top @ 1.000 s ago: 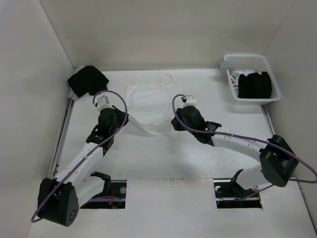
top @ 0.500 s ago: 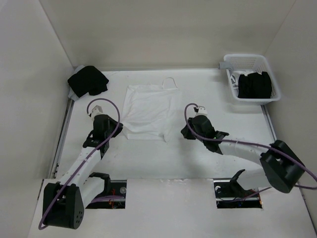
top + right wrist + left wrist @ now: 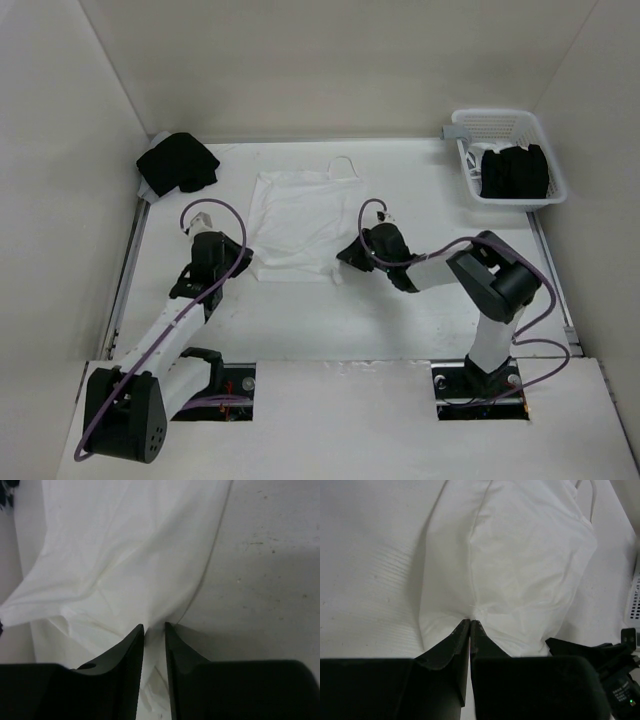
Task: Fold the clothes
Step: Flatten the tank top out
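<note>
The clothes (image 3: 300, 215), a thin white camisole, lie spread flat in the middle of the table with a narrow strap loop (image 3: 343, 165) at the far edge. My left gripper (image 3: 243, 266) sits at the near left corner. In the left wrist view the left gripper (image 3: 471, 621) is shut on a pinch of the fabric (image 3: 520, 555). My right gripper (image 3: 345, 262) is at the near right corner. In the right wrist view the right gripper (image 3: 154, 626) has its jaws slightly parted, closing on the hem of the fabric (image 3: 125, 545).
A white lattice basket (image 3: 510, 118) at the back right holds black garments (image 3: 515, 172). Another black garment (image 3: 177, 163) lies bunched in the back left corner. White walls close in the table on three sides.
The clothes hung bunched between both grippers; they were lowered onto the table and now lie flat. The right jaws have parted and the right elbow has swung in.
</note>
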You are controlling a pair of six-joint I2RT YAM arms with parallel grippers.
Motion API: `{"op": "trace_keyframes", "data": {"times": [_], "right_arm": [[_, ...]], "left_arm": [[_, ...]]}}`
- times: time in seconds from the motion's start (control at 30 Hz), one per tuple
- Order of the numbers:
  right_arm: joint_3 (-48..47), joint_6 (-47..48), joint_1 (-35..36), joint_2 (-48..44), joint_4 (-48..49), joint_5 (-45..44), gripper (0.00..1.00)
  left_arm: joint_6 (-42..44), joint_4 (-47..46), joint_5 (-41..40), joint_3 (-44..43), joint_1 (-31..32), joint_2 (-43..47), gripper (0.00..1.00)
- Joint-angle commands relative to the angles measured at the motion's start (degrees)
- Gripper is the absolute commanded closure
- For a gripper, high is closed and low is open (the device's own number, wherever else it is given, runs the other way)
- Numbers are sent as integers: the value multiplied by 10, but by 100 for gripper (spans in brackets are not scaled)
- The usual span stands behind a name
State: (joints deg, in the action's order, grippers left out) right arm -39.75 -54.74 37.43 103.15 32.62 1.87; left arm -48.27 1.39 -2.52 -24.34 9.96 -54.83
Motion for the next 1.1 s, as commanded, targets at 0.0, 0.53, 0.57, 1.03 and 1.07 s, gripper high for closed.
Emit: {"op": "trace_keyframes", "data": {"times": [0.0,0.53,0.57,1.03,1.07], "right_arm": [[-44,-48,-22,47,37,4,88],[-18,146,205,-286,-349,-196,100],[-16,146,195,-298,-340,-183,100],[-66,157,6,-255,-238,-137,100],[-70,154,22,-258,-234,-110,100]], "left_arm": [[-2,-40,0,2,12,0,98],[-10,-131,-28,25,-38,-78,99],[-10,-134,-28,28,-41,-81,99],[-28,-151,-34,21,-20,-99,99],[-27,-150,-36,19,-15,-98,99]]}}
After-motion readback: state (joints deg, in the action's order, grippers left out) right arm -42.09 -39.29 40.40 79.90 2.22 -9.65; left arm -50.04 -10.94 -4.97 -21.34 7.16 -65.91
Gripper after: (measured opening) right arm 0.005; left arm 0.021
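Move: The right hand, its fingers part open, has the tank top's right edge almost between its tips, about 2 cm ahead and 1 cm lower. The tank top's middle lies some 7 cm ahead and 8 cm left of that hand; its strap about 19 cm ahead and 1 cm to the right. From the left hand, already holding the tank top's near left part, that right edge lies roughly 18 cm right, 2 cm ahead and 8 cm below. Right fingers pinch the edge, whip it about 18 cm up and back, then down and forward-right; left holds, sinking. ##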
